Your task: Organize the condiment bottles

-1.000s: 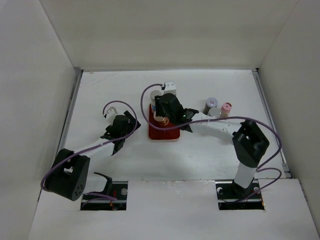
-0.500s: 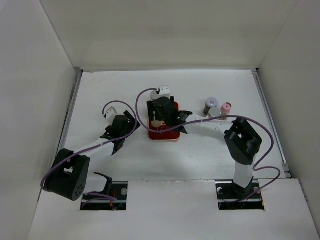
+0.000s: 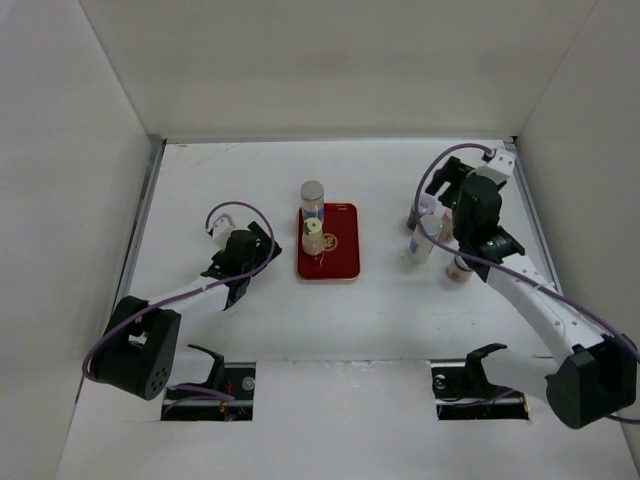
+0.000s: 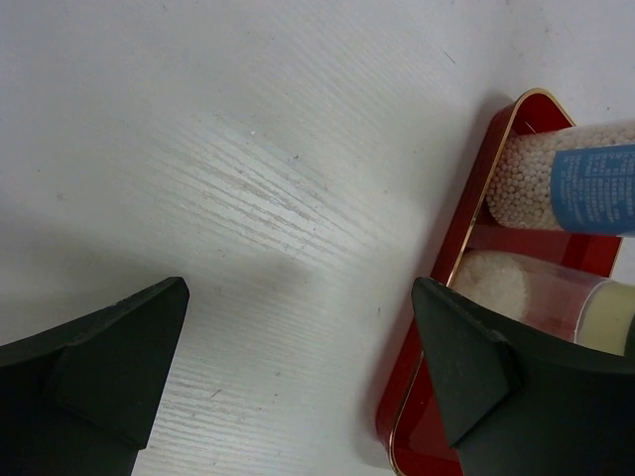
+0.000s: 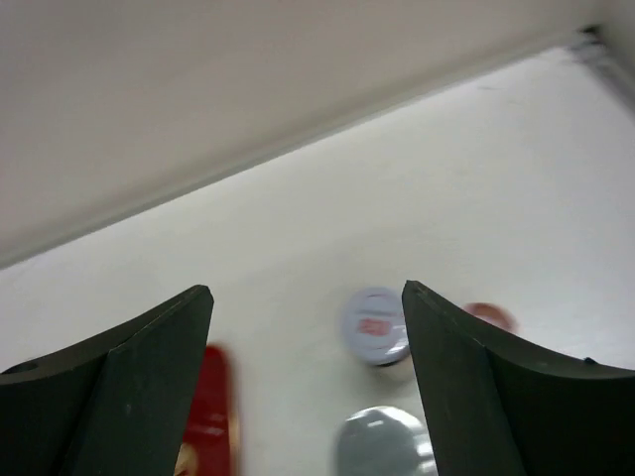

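Note:
The red tray (image 3: 340,250) holds two condiment bottles, both upright. One has a grey cap (image 3: 312,191), the other a pale yellow cap (image 3: 312,230). In the left wrist view they show as a blue-labelled jar (image 4: 561,183) and a yellow-capped jar (image 4: 541,293). My left gripper (image 3: 238,258) (image 4: 298,288) stands open over bare table, left of the tray's gold rim (image 4: 466,238). My right gripper (image 3: 464,205) (image 5: 308,293) hangs open and empty above the right-hand group: a lavender-capped bottle (image 5: 375,325), a grey-capped one (image 5: 382,446) and a pink-capped one (image 5: 488,315), all blurred.
White walls enclose the table at the back and on both sides, with a metal rail (image 3: 540,240) along the right edge. The right-hand bottles (image 3: 420,243) stand close together, partly hidden under my right wrist. The tray's edge (image 5: 210,416) shows blurred at lower left in the right wrist view.
My right arm has left the tray and swung right, to above the right-hand bottles, with its jaws opened. The two bottles on the tray are now uncovered. The left arm has not moved.

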Action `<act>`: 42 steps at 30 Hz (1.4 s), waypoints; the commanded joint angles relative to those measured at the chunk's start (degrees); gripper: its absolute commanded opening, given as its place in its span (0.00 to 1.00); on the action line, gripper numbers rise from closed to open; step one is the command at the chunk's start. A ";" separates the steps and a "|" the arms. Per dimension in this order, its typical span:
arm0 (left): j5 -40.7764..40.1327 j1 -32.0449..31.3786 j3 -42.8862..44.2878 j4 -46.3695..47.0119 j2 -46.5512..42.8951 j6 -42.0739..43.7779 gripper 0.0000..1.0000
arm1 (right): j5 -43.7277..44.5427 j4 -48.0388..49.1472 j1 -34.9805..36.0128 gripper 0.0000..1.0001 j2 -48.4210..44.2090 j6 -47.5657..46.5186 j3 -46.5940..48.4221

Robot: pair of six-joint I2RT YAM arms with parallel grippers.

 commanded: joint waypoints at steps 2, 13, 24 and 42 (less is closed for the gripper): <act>0.36 -0.19 -0.74 2.55 -0.52 -0.78 1.00 | -0.20 -3.84 -8.38 0.84 4.07 0.57 -3.43; 1.06 -0.19 -0.74 3.34 0.44 -0.87 1.00 | -3.28 -3.85 -13.49 0.83 17.53 2.24 0.70; 1.50 -0.01 -0.74 3.43 0.71 -0.95 1.00 | -4.43 -2.54 -15.78 0.47 20.09 5.49 0.35; 1.85 0.69 -1.53 3.96 -0.08 -1.30 1.00 | -5.73 3.97 18.30 0.41 1.17 -2.95 1.75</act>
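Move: From the right hand, the pink-capped bottle stands some 9 cm to the right, 3 cm ahead and roughly 20 cm below. The lilac-lidded jar is about 8 cm to the left of that bottle and 3 cm farther out, the white-lidded bottle 7 cm left of it and 4 cm nearer, while the red tray's middle lies some 24 cm left of the hand, 2 cm ahead. The left hand has the pink-capped bottle about 54 cm to its right and 7 cm ahead. Drop the open right gripper about 17 cm and 9 cm to the right onto the pink-capped bottle, tipping the fingers some 25 degrees down, and pinch it near the top. Then lift it about 20 cm, levelling the fingers, and swing fast to the left and slightly back towards the red tray, turning the wrist counter-clockwise. ##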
